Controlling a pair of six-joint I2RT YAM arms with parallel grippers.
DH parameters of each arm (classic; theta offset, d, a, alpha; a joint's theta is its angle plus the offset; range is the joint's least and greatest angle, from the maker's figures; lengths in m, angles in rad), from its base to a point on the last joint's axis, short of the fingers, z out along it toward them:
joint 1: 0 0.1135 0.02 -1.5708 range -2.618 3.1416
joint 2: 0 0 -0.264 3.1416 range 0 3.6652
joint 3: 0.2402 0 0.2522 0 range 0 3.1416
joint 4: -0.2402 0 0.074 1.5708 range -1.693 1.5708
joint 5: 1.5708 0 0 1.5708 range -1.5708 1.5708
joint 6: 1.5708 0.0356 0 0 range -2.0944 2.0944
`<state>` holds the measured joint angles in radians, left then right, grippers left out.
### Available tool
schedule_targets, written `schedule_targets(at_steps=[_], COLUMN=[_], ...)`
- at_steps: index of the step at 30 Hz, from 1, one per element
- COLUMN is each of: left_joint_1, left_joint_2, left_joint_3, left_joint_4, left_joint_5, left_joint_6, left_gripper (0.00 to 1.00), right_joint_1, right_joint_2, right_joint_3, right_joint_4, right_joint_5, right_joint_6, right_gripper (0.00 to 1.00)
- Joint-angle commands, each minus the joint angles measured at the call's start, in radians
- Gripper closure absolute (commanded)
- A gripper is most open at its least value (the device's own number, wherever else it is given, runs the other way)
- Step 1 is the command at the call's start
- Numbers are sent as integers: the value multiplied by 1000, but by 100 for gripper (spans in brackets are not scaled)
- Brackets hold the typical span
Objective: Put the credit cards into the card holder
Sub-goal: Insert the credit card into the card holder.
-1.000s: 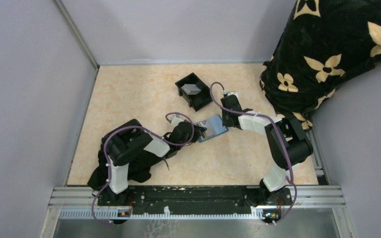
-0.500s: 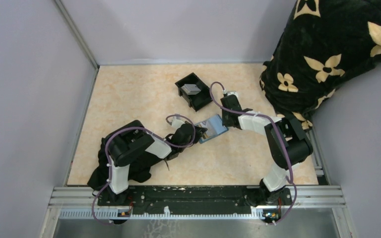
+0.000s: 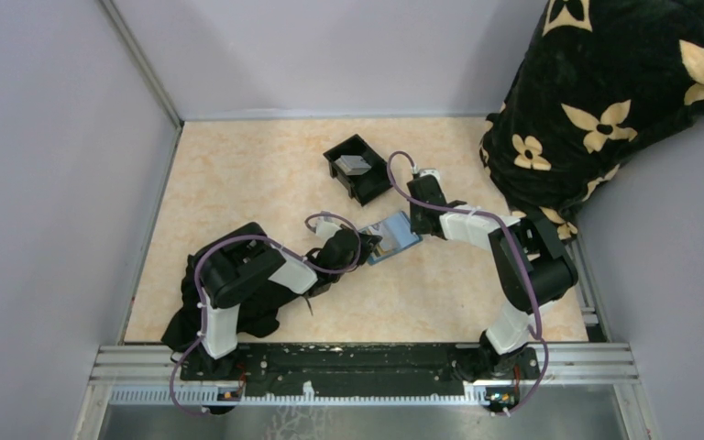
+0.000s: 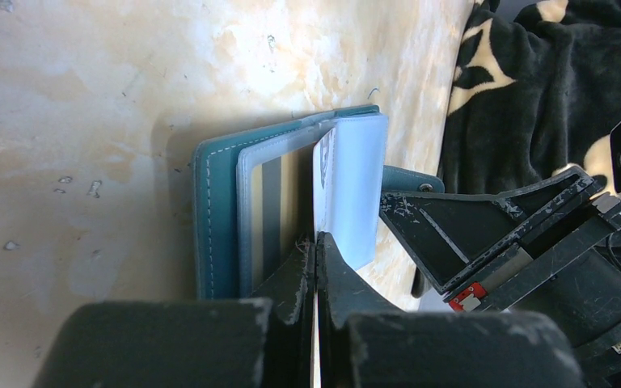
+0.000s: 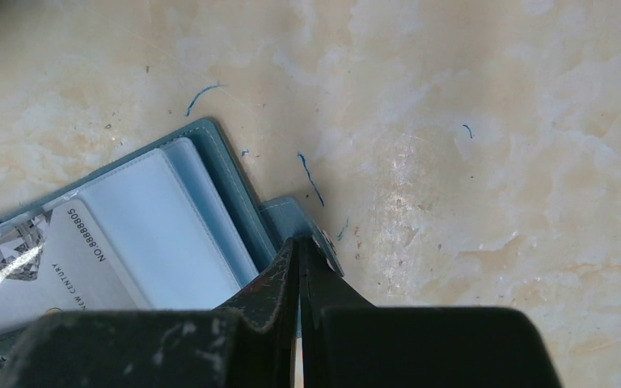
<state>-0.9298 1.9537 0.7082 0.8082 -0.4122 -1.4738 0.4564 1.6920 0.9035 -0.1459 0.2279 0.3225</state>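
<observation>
The teal card holder (image 3: pixel 394 236) lies open on the table between both arms, its clear sleeves (image 4: pixel 356 190) fanned up. My left gripper (image 4: pixel 316 240) is shut on a thin pale credit card (image 4: pixel 321 170), seen edge-on and standing between the sleeves. The right wrist view shows that card's silver-white face (image 5: pixel 44 263) with printed numbers, lying partly over the sleeves. My right gripper (image 5: pixel 300 242) is shut on the holder's teal snap tab (image 5: pixel 291 217) at its outer edge. In the top view the left gripper (image 3: pixel 369 246) and right gripper (image 3: pixel 412 223) flank the holder.
A black open tray (image 3: pixel 342 153) stands just behind the holder with a grey flat piece (image 3: pixel 356 164) inside. A black blanket with cream flowers (image 3: pixel 605 101) fills the back right corner. Purple walls close the left and back sides.
</observation>
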Motion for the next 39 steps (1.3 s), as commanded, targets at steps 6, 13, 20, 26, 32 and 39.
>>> schedule_targets(at_steps=[6,13,20,26,32,39], left_joint_1=[-9,-23,-24,-25,-24,-24], left_joint_2=[42,53,67,69,34,5], left_joint_3=[17,53,81,112,83,54], left_joint_4=[-2,-55,-103,-178,-221,-221], left_joint_5=[22,74,111,141,124,120], left_joint_6=[29,100,122,143,145,144], left_gripper=[100,100,100,93,82,73], right_joint_1=[22,24,24,25,27,31], right_joint_2=[79,89,89,85,82,76], right_joint_3=[-22,-10,-6,-6,-11,-24], right_joint_4=[-73,-81,-86,-92,-95,-91], right_joint_5=[-20,-20,-21,-25,-26,-34], right_joint_6=[7,6,3,3,0,3], right_gripper=[100,100,100,100,100,100])
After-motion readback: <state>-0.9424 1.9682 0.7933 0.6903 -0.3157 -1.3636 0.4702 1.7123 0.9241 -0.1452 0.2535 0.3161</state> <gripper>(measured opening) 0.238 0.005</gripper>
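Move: The left fingers already pinch the credit card; the card holder's middle lies about 4 cm to that hand's right, 1 cm ahead and 2 cm below. The open black box stands some 15 cm ahead of the left hand and 4 cm to its left. From the right hand, shut on the holder's tab, the holder's middle is roughly 5 cm left, 1 cm back and 1 cm below. Left hand slides the card about 3 cm right along the holder, then partly opens; right keeps pinching the tab. ##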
